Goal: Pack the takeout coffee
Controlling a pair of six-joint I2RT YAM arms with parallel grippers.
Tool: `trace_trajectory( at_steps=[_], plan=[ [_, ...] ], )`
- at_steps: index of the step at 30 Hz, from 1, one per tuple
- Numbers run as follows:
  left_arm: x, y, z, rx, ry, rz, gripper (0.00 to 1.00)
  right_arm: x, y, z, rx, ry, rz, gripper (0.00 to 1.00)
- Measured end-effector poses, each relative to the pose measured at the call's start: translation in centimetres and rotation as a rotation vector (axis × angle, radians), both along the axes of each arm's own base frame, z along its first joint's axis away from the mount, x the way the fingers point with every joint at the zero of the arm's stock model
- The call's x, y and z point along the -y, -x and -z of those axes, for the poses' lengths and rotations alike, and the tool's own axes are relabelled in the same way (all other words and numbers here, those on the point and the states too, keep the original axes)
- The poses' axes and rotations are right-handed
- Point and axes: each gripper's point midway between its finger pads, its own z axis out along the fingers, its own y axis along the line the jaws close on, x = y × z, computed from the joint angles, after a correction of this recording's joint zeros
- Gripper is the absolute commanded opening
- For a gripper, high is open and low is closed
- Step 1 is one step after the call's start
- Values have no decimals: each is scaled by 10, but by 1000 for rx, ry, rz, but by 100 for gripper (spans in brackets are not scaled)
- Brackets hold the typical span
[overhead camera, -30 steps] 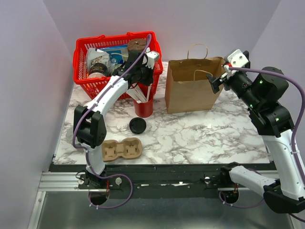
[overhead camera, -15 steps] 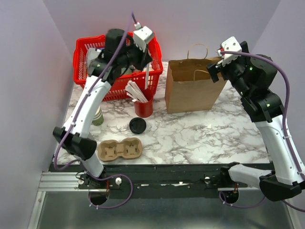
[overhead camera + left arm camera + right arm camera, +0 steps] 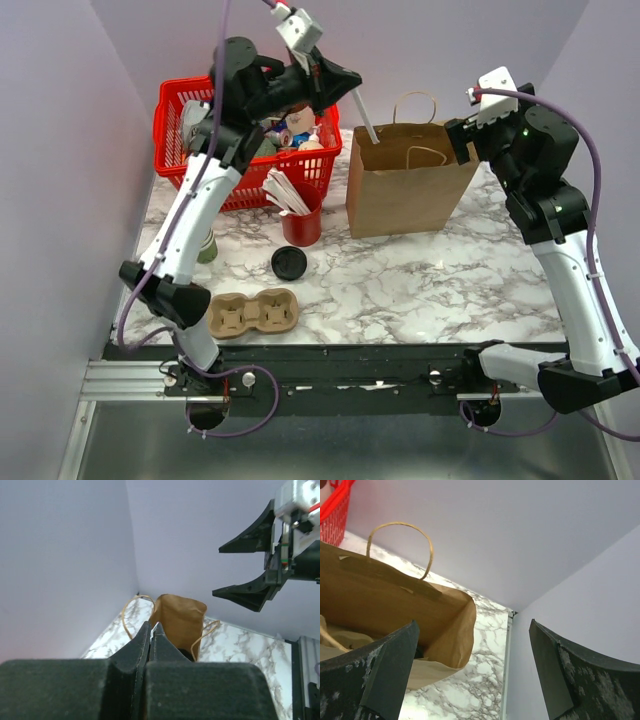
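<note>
The takeout coffee does not show plainly in any view. A green cup (image 3: 206, 248) stands at the table's left, mostly hidden behind my left arm, and I cannot tell if it has a lid. My left gripper (image 3: 350, 84) is raised high and shut on a thin white stick (image 3: 366, 122), whose lower end hangs over the left rim of the open brown paper bag (image 3: 410, 190). In the left wrist view a white sliver shows between the closed jaws of the left gripper (image 3: 151, 628), above the bag (image 3: 177, 617). My right gripper (image 3: 463, 142) (image 3: 472, 625) stands open at the bag's right rim (image 3: 395, 600).
A red basket (image 3: 178, 160) of groceries sits at the back left. In front of it a red cup (image 3: 300, 228) holds several white sticks. A loose black lid (image 3: 288, 263) and a cardboard cup carrier (image 3: 250, 312) lie nearer. Walls close in on both sides.
My left arm rose from the red cup and swung right toward the bag with a white stick in its shut jaws. The right gripper shifted slightly at the bag's right rim.
</note>
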Motion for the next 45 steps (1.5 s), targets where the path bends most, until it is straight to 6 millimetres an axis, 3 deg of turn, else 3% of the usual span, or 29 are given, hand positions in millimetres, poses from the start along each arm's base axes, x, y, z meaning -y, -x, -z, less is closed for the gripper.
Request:
trace_trajectory(
  at_steps=[3, 6, 7, 8, 11, 18, 22, 31, 36, 41, 45],
  plan=[
    [25, -17, 30, -71, -17, 35, 0, 2, 0, 0, -1, -12, 6, 100],
    [42, -27, 56, -123, -43, 52, 24, 2, 0, 1, -3, -15, 7, 100],
    [45, -30, 65, -142, -53, 54, 36, 2, 0, 1, -5, -14, 7, 100],
    [48, -31, 71, -152, -61, 53, 40, 2, 0, 2, -8, -12, 7, 100],
    [50, -33, 81, -173, -76, 46, 52, 2, 1, 7, -27, -4, 6, 100],
    [42, -38, 76, -128, -98, -21, 72, -4, 6, 21, -88, -18, -29, 100],
    [28, -36, 67, -79, -123, -88, 84, -11, 8, 28, -117, -41, -62, 100],
    [-29, -24, 47, 4, -195, -245, 97, -11, 1, 34, -141, -98, -25, 100],
    [-57, -35, 63, -36, -266, -333, 99, -9, -7, 38, -165, -144, 24, 100],
    [-94, -48, 92, -136, -345, -430, 99, -8, -8, 38, -181, -196, 54, 100],
    [-125, -56, 109, -218, -383, -507, 99, -7, -13, 25, -157, -224, 78, 100]
  ],
)
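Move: The left hand, holding a straw high up, has the paper bag about 16 cm to its right, 9 cm ahead, its middle some 38 cm below. The straw cup stands roughly 8 cm left and 5 cm ahead of that hand, 45 cm down; the red basket is about 20 cm left, 21 cm ahead. From the open right hand the bag lies 12 cm ahead, 12 cm left and 29 cm below. Left hand dips about 8 cm towards the bag, releases the straw, swings 17 cm left; right sinks slightly. ##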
